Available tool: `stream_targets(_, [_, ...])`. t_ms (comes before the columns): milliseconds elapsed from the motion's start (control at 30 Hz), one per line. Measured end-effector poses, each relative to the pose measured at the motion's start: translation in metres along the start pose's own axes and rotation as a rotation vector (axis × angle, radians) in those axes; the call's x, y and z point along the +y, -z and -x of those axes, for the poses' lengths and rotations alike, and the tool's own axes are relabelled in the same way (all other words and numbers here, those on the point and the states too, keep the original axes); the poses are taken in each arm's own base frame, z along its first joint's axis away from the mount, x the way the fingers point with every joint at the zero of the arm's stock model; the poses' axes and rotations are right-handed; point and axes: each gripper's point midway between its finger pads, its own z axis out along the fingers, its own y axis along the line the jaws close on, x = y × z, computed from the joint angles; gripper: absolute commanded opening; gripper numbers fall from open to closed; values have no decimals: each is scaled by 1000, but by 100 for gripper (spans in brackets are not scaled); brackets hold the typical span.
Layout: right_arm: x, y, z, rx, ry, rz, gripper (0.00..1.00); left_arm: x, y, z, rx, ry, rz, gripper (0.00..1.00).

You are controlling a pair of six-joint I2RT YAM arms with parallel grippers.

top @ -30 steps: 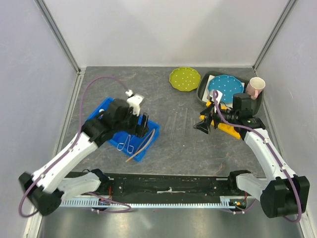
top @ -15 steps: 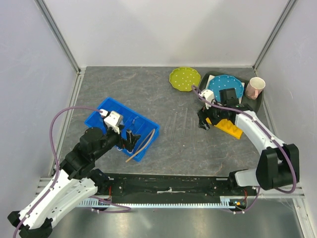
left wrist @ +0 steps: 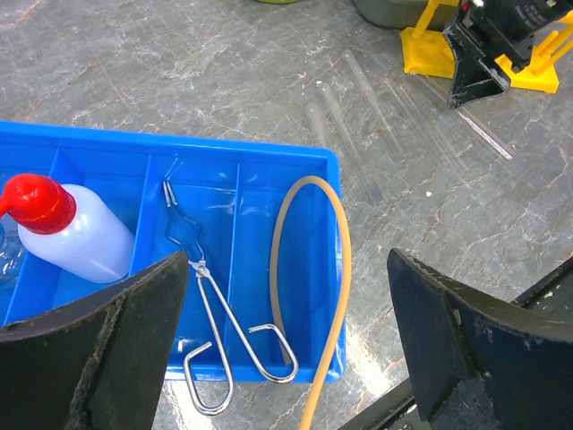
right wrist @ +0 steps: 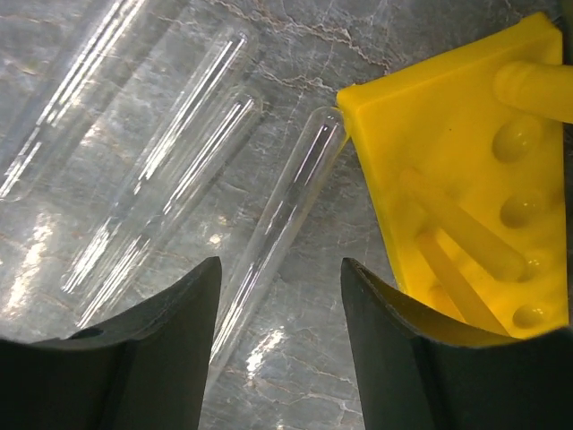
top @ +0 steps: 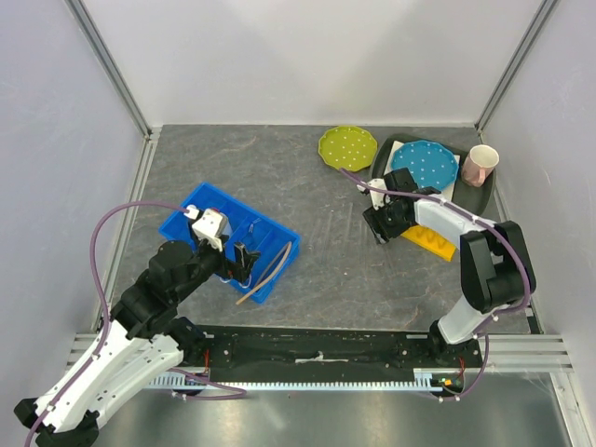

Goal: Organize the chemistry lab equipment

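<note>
My left gripper (left wrist: 285, 354) (top: 244, 264) hangs open above the near end of the blue tray (left wrist: 235, 146) (top: 199, 191), holding nothing. In the tray lie the squeeze bottle (left wrist: 73, 244) with its red cap, the metal tongs (left wrist: 218, 324) and the tan tube (left wrist: 338, 255), which curls over the rim. Several glass tubes (right wrist: 161, 188) (left wrist: 342, 121) lie on the table beside the yellow rack (right wrist: 448, 152) (top: 430, 240). My right gripper (right wrist: 279, 269) (top: 378, 231) is low over them, open, its fingers either side of one glass tube (right wrist: 286, 210) that touches the rack's corner.
A green dotted plate (top: 347, 147) lies at the back. A blue dotted plate (top: 425, 163) and a pink cup (top: 480, 165) sit in a dark bin (top: 382, 156) at the back right. White walls close in the table.
My left arm pulled back toward the near edge and its jaws opened over the tray. My right gripper swung left and down to the tubes by the rack, its jaws narrowing.
</note>
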Motion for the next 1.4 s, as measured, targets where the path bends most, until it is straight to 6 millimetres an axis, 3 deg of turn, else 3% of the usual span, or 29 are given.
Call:
stream_targets(167, [-7,-14,-5,43,-16,-34,58,0,-1,-2,7,-1,1,98])
stream_targets(400, [-11,-25,4,45,-35,-43,48,0,-2,-5,24,-2,3,98])
stream_targets(800, [-9,-30,0,60,-73,-34,24,1,-2,-6,28,-2,3,97])
stream_targets(933, [-8,-28,2,49,-95,-15,21,1,-2,-6,29,-2,4,97])
stream_targets(1133, [-8,9,28,-94,-116,25,21,1,-2,-6,29,-2,3,97])
stream_targets(1300, [2,63,61,-291,-93,63,20,-8,-1,-6,29,-1,-45,98])
stream_targets(1400, [18,94,81,-412,-102,138,20,-25,-2,-3,2,18,-140,99])
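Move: The test tube to be gripped lies lengthwise below the right hand, its middle about 1 cm back and 3 cm down, neither left nor right. The yellow rack stands some 11 cm right and 4 cm ahead of this hand, at about its height; two more tubes lie level with it, about 5 cm left and 3 cm down. From the left hand the target tube is roughly 12 cm ahead, 31 cm right and 21 cm down. The right hand, fingers pointing mostly down, sinks about 2.5 cm while easing 1.5 cm forward over the test tube, then stays low as its fingers close and pinch the tube nearer its rounded end. Keeping that pinch, it lifts the tube some 14 cm, drifting 3.5 cm left beside the rack's left end as the wrist swings the fingers about 25 degrees out to the left and forward, while the waiting left hand, still wide open, only at the last slips about 2.5 cm right and back. ##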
